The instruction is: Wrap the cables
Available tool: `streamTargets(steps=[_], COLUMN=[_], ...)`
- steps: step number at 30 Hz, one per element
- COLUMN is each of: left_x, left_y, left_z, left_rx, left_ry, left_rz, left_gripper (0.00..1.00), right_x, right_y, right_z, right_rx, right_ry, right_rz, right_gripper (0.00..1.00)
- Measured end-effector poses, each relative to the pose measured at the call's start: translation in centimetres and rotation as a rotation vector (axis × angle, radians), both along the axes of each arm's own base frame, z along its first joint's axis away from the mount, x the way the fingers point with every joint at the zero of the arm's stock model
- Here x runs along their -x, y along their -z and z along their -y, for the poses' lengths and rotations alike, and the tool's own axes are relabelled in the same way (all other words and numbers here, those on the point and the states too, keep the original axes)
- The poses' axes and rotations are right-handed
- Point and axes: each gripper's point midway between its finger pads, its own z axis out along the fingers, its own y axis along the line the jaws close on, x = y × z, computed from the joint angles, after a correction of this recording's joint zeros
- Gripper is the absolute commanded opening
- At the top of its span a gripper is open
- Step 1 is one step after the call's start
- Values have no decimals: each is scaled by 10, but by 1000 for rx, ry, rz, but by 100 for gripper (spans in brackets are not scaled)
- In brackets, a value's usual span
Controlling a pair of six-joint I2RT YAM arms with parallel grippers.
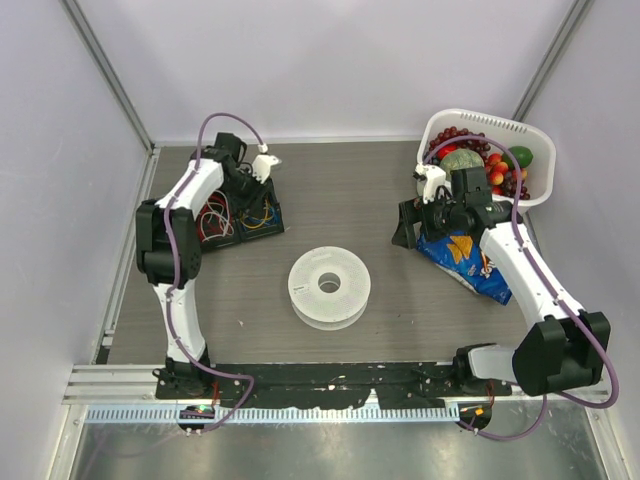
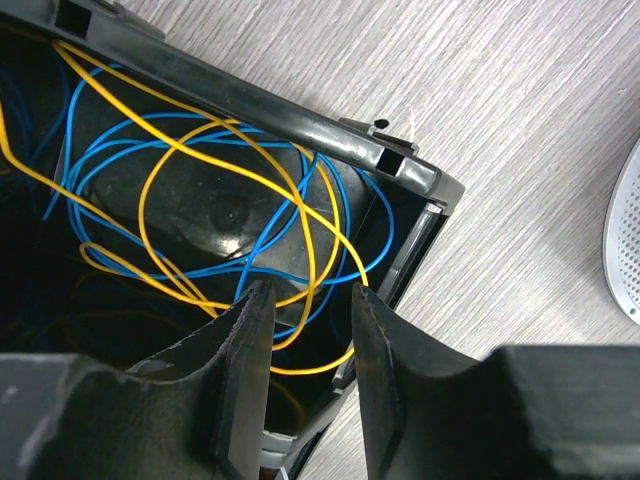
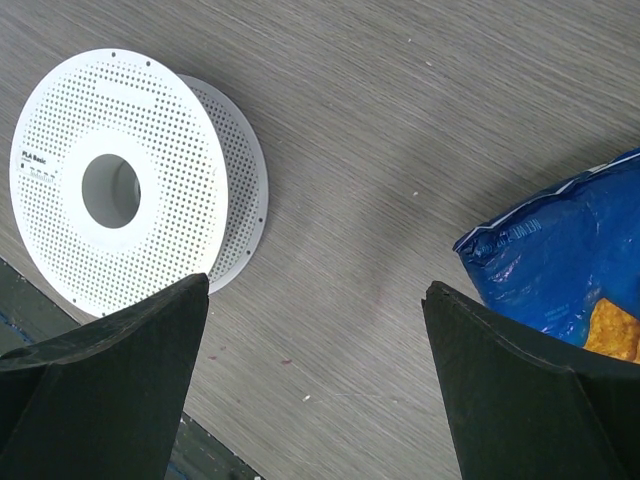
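Observation:
The yellow cable [image 2: 190, 150] lies in loose loops in the right compartment of a black tray [image 2: 300, 115], tangled with a blue wire [image 2: 120, 135]. It also shows in the top view [image 1: 258, 222]. My left gripper [image 2: 310, 295] is closing over that compartment near the tray's corner, and one yellow strand runs between its jaws without being clamped. In the top view the left gripper [image 1: 262, 190] hangs over the tray [image 1: 278, 228]. The white spool [image 1: 330, 287] lies flat at the table's middle. My right gripper [image 3: 315, 290] is wide open and empty above bare table, right of the spool [image 3: 120, 190].
Red and white wires [image 1: 215, 222] fill the tray's left compartment. A blue snack bag [image 1: 468, 262] lies under the right arm and shows in the right wrist view [image 3: 560, 260]. A white basket [image 1: 480, 122] of fruit stands at the back right.

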Motion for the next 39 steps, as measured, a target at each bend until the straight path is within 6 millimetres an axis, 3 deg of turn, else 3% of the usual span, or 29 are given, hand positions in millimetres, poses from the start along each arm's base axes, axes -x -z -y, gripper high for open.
streamTargets(steps=[4, 6, 13, 18, 23, 27, 31, 39], left_x=[1, 0, -3, -3, -15, -16, -23, -33], left_y=[1, -3, -38, -108, -211, -276, -320, -354], left_z=[2, 3, 3, -6, -16, -22, -27, -31], left_rx=[0, 4, 22, 51, 99, 137, 166, 207], left_ry=[5, 2, -20, -72, -150, -228, -285, -356], left_rz=[-5, -4, 41, 161, 404, 573, 698, 804], left_gripper=[16, 0, 0, 0, 0, 0, 0, 0], right_x=[-1, -1, -2, -6, -16, -23, -28, -29], right_y=[2, 3, 3, -4, -20, -27, -31, -33], right_z=[0, 0, 0, 2, 4, 6, 7, 8], right_rx=[1, 2, 4, 16, 34, 57, 71, 79], right_ry=[0, 1, 2, 4, -3, -11, -20, -29], right_rz=[-7, -8, -4, 14, 75, 103, 117, 124], right_gripper=[93, 93, 93, 93, 93, 93, 93, 93])
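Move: The yellow cable lies in the tray's right-hand compartment, its pile some 3 cm ahead of the left hand, 1 cm left and 2 cm below, with the blue cable tangled in the same spot. The red and white cables are about 9 cm to the yellow pile's left, 2 cm nearer the base. The spool sits about 16 cm back and 16 cm right of the left hand. From the right hand, the yellow cable is about 12 cm ahead, 33 cm left and 11 cm lower. Left fingers pinch the yellow cable and lift some 35 cm, tilting upward; right hand eases up and forward. ##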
